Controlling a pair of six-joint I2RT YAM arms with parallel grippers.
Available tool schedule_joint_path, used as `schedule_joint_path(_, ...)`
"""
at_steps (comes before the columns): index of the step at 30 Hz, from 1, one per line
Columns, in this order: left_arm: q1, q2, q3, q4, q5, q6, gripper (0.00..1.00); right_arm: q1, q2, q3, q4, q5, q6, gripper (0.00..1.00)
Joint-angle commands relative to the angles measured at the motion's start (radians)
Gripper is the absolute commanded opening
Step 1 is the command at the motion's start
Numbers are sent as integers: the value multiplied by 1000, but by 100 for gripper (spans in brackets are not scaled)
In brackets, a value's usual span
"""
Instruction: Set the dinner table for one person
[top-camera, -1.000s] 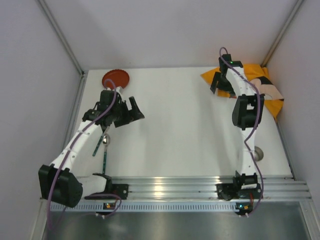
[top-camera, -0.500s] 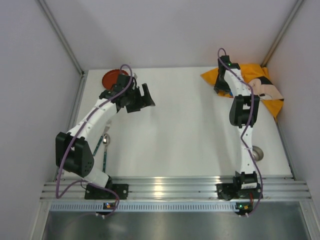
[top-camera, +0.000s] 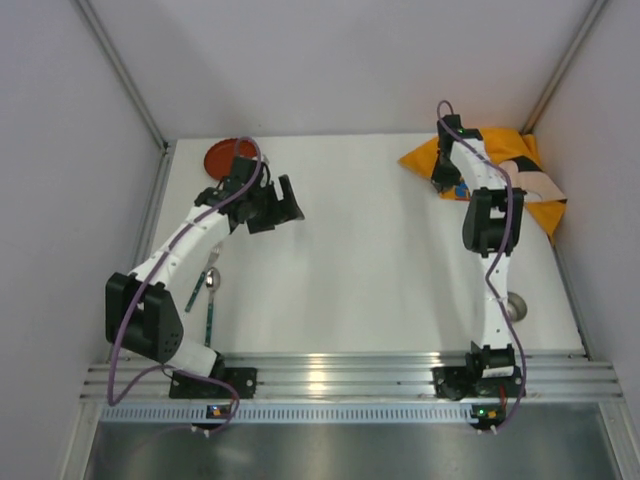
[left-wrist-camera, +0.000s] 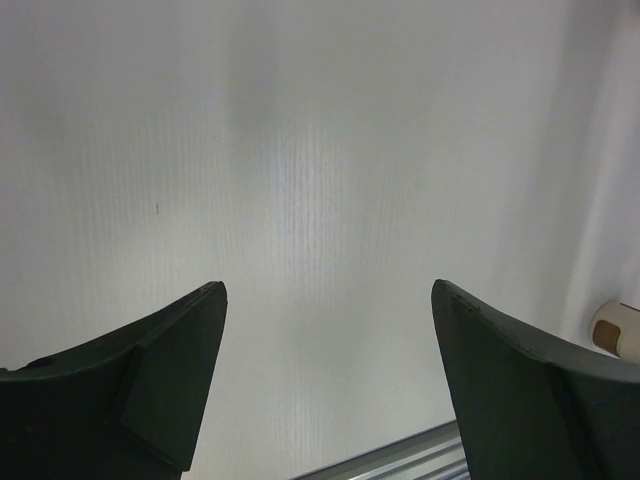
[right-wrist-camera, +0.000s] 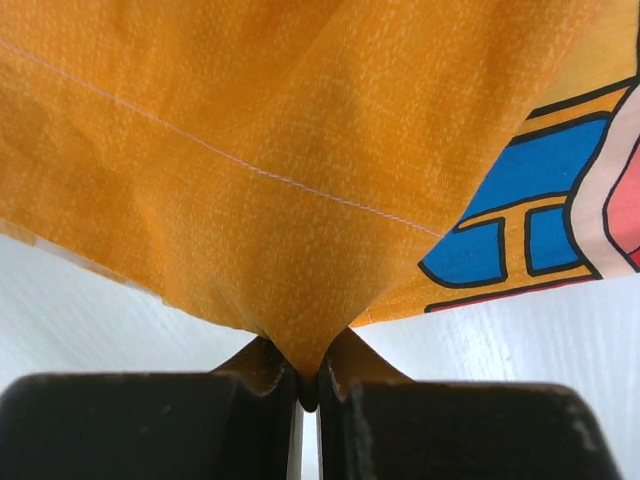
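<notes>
The dinner table (top-camera: 370, 260) is a large white tabletop. An orange printed cloth (top-camera: 520, 165) lies bunched in its far right corner. My right gripper (top-camera: 446, 182) is at the cloth's left edge, shut on a pinched fold of the orange cloth (right-wrist-camera: 300, 200), which rises in a peak from the right gripper (right-wrist-camera: 308, 385). My left gripper (top-camera: 281, 205) hangs open over bare table, right of a red plate (top-camera: 218, 156) at the far left. In the left wrist view, the left gripper (left-wrist-camera: 328, 292) has only white table between its fingers.
A spoon (top-camera: 211, 281) and a green-handled utensil (top-camera: 208, 318) lie near the left arm's base. A small grey cup (top-camera: 516, 307) stands at the right edge. A beige round object (left-wrist-camera: 617, 328) shows at the right of the left wrist view. Grey walls close in the table.
The right gripper has shut on the cloth's left edge. The left arm has shifted slightly to the far side and right, beside the red plate, still open.
</notes>
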Motion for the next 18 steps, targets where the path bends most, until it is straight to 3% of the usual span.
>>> schedule_joint_path(1, -2, -99, -79, 52, -9, -9, 89, 53, -142, -93, -40, -131, 31, 0)
schedule_joint_path(10, -2, -173, -177, 103, 12, -9, 89, 331, -391, -370, -47, -513, 84, 0)
schedule_joint_path(11, -2, -177, -187, 103, 11, -3, 89, 355, -401, -377, -38, -614, 84, 23)
schedule_joint_path(12, -2, -188, -191, 103, 11, 0, 89, 397, -420, -374, -50, -630, 83, 53)
schedule_joint_path(14, -2, -194, -196, 96, 9, 5, 89, 426, -441, -365, -110, -633, 80, 100)
schedule_joint_path(18, -2, -205, -202, 91, 18, 4, 89, 432, -573, -422, -124, -613, 80, 100)
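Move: The right gripper already has the orange cloth's near-left part pinched low over the table; the bare mid-table it is swung to lies about 27 cm left and 18 cm back, just below. The cloth's bunched bulk is some 16 cm right and 3 cm ahead, and the metal cup is roughly 12 cm right and 34 cm back. From the left gripper, that bare patch is about 15 cm right, 2 cm ahead and 16 cm below. Whip the right gripper left and back towards the bare mid-table, some 28 cm left and 20 cm back, starting low and climbing about 10 cm. Keep the cloth pinched for the first half, then fling the fingers wide to let it go while still sweeping, rolling the hand's left side up and turning it counter-clockwise. Ease the open, empty left gripper back about 4 cm. ##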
